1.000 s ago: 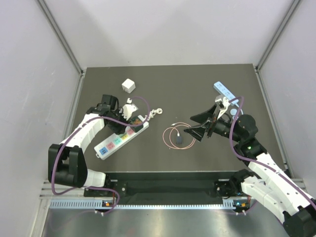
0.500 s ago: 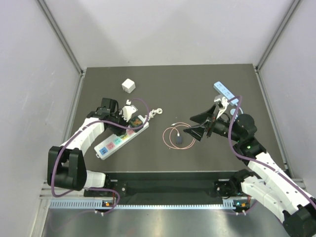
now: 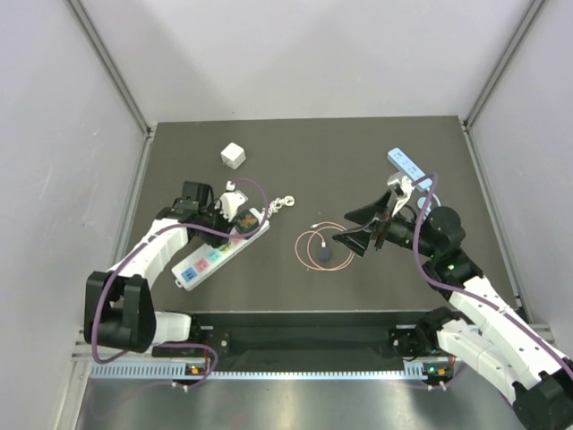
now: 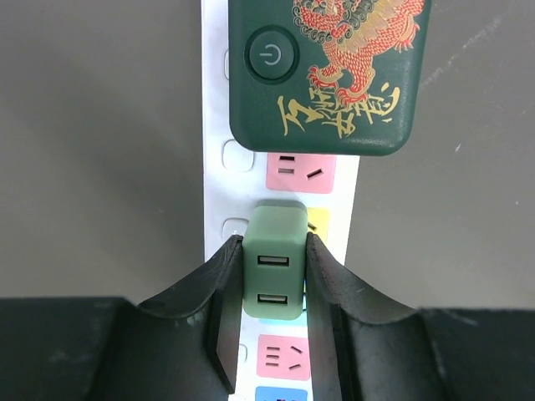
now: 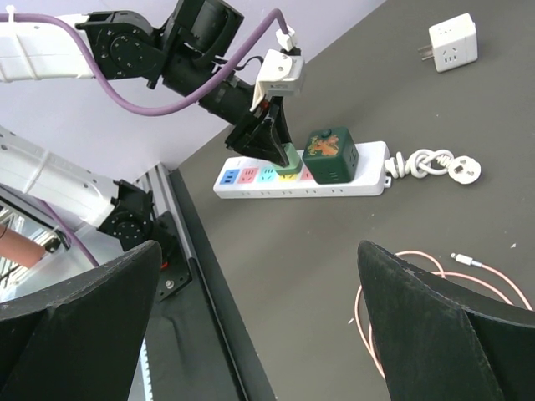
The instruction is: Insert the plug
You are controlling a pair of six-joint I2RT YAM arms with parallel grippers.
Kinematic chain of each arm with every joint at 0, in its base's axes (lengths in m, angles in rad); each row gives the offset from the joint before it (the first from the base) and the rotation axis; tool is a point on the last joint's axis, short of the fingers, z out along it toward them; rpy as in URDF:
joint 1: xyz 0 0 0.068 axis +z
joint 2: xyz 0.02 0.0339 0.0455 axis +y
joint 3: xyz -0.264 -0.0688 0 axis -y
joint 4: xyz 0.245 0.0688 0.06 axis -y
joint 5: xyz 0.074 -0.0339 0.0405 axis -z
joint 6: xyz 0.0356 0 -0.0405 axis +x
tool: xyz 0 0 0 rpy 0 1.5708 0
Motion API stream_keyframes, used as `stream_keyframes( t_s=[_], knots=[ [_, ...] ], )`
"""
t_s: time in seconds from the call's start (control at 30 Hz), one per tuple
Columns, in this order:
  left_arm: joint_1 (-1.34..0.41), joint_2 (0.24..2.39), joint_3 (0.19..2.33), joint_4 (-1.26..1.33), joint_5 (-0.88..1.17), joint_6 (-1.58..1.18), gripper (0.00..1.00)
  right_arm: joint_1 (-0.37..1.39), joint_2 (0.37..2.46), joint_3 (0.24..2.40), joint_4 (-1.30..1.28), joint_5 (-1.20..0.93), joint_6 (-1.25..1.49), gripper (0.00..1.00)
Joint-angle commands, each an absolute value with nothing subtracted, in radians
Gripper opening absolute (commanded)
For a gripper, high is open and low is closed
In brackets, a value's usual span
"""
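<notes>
A pale green USB plug (image 4: 274, 271) stands upright on the white power strip (image 4: 216, 125) over its yellow socket. Its prongs are hidden. My left gripper (image 4: 272, 242) is shut on the plug's two sides. In the top view the left gripper (image 3: 231, 222) sits over the strip (image 3: 208, 260), beside a dark green cube adapter (image 3: 248, 219) plugged into the strip. That adapter (image 4: 330, 75) bears a red dragon. My right gripper (image 3: 351, 229) hangs open and empty above the table's middle. The right wrist view shows the plug (image 5: 288, 161) on the strip (image 5: 292, 185).
A white cube adapter (image 3: 234, 155) lies at the back left. The strip's knotted cord (image 3: 282, 205) trails to its right. A pink cable coil (image 3: 318, 246) lies under my right gripper. A small blue-and-white strip (image 3: 407, 163) rests at the back right.
My left wrist has barely moved, the plug still in its grip. The right arm has not moved.
</notes>
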State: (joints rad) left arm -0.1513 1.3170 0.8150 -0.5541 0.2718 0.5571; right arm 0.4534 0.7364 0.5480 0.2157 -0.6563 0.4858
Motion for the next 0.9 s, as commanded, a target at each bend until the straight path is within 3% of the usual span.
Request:
stream_keyframes(
  t_s=[0.0, 0.07, 0.37, 0.47, 0.5, 0.73, 0.87],
  knots=[
    [-0.144, 1.367, 0.821, -0.593, 0.238, 0.529, 0.32, 0.442, 0.739, 0.566, 0.233, -0.660, 0.463, 1.00],
    [-0.146, 1.362, 0.863, -0.613, 0.238, 0.526, 0.47, 0.443, 0.741, 0.569, 0.233, -0.654, 0.462, 1.00],
    [-0.146, 1.328, 0.991, -0.661, 0.261, 0.532, 0.60, 0.443, 0.796, 0.584, 0.187, -0.621, 0.446, 1.00],
    [-0.147, 1.325, 1.040, -0.667, 0.293, 0.531, 0.70, 0.442, 0.815, 0.591, 0.157, -0.585, 0.446, 1.00],
    [-0.147, 1.325, 1.052, -0.667, 0.293, 0.529, 0.96, 0.442, 0.825, 0.594, 0.141, -0.565, 0.448, 1.00],
    [-0.196, 1.306, 1.186, -0.603, 0.288, 0.425, 0.99, 0.440, 0.917, 0.738, -0.227, -0.208, 0.466, 1.00],
    [-0.199, 1.287, 1.224, -0.463, 0.246, 0.126, 0.99, 0.434, 0.971, 0.772, -0.334, 0.054, 0.498, 1.00]
  ],
)
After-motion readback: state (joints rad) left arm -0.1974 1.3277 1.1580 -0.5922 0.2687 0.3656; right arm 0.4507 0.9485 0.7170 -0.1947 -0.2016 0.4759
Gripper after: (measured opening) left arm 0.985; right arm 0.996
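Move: In the left hand's fingers is the mint-green plug, with the middle of the power strip straight under it, about 4 cm down. The dark green box stands some 6 cm right and 4 cm ahead of this hand, and the white cube about 25 cm straight ahead. From the right hand, the white adapter lies roughly 13 cm ahead, 11 cm right and 25 cm below; the coiled pink cable lies 8 cm ahead, 2 cm left and 27 cm below. Opening wide, the left fingers let go of the mint-green plug on the strip; the hand, after a brief pause, climbs about 12 cm while going 6 cm forward and a little right, its fingertips swinging to point more forward. The right hand, empty and open, sinks some 8 cm and heads forward, then also right, towards the white adapter, tipping down and turning clockwise. ##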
